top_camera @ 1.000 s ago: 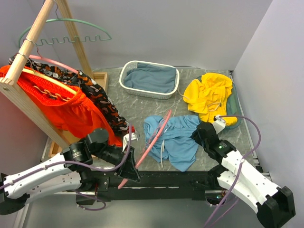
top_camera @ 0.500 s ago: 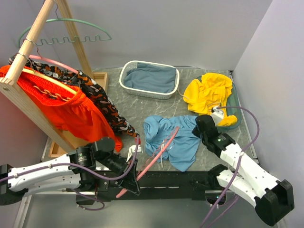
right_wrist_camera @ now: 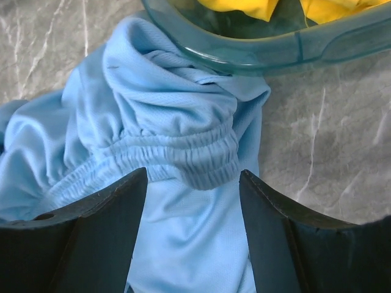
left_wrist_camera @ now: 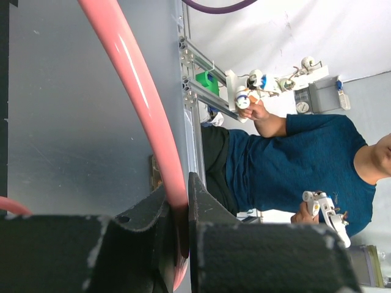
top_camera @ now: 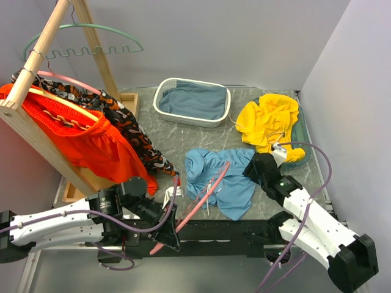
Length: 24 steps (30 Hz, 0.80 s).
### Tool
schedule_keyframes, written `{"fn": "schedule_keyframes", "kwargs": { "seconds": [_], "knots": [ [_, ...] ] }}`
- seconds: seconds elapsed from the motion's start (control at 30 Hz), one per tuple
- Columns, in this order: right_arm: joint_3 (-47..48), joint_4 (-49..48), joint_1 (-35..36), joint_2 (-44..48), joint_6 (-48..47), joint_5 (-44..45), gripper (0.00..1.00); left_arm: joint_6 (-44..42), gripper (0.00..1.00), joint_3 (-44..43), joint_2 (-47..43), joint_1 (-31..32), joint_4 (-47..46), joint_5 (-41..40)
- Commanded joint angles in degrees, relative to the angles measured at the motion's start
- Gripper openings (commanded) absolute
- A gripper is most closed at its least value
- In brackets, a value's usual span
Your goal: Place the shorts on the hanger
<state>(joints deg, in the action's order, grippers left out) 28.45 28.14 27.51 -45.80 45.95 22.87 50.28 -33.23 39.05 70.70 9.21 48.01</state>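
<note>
The light blue shorts lie crumpled on the marble table top, with the gathered waistband toward the right. The pink hanger slants over the left part of the shorts, its far end in the air above the fabric. My left gripper is at the table's near edge, shut on the hanger's lower end. My right gripper hovers at the right edge of the shorts. Its jaws stand open on either side of the waistband fold, with nothing gripped between them.
A teal tub holding a yellow garment sits just behind the right gripper. A white basket stands at the back. At the left, a wooden rack carries orange shorts, a patterned garment and a green hanger.
The left arm has drawn back toward the near edge and the hanger's far end has shifted slightly over the shorts. The right gripper has shifted slightly at the waistband.
</note>
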Motion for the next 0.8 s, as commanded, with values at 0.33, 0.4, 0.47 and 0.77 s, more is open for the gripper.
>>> {"fn": "schedule_keyframes", "kwargs": {
  "seconds": [0.33, 0.4, 0.47, 0.77],
  "knots": [
    [-0.9, -10.5, -4.2, -5.4, -3.5, 1.5, 0.44, -1.2, 0.01, 1.3, -3.9, 0.3, -4.5, 1.1],
    [0.9, -10.1, -4.2, -6.3, -3.9, 0.2, 0.14, -0.7, 0.01, 2.1, -4.1, 0.4, -6.0, 1.5],
    [3.5, -8.7, -4.1, -6.5, -4.1, -1.6, 0.0, -0.6, 0.01, 2.9, -4.2, 0.5, -6.6, 1.5],
    [15.6, -0.1, -3.6, -7.2, -0.3, -11.4, 0.0, -1.7, 0.01, 3.6, -2.9, 2.1, -8.8, 1.5]
  ]
}}
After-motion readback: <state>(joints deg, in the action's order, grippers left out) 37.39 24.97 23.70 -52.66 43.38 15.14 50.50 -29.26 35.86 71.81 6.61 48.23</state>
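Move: The right hand is open over the blue shorts; the end of their waistband lies about 1 cm ahead, 1 cm to its right and 3 cm below. The yellow clothes sit some 16 cm ahead and 8 cm to the right, in the teal basin centred about 13 cm ahead and 11 cm right, both roughly 4 cm lower. From the left hand, holding the pink hanger, the waistband end is about 28 cm ahead, 30 cm right and 20 cm below. The right hand dips about 2.5 cm, pinches the shorts' waistband, then lifts some 6 cm, drifting left and forward. ##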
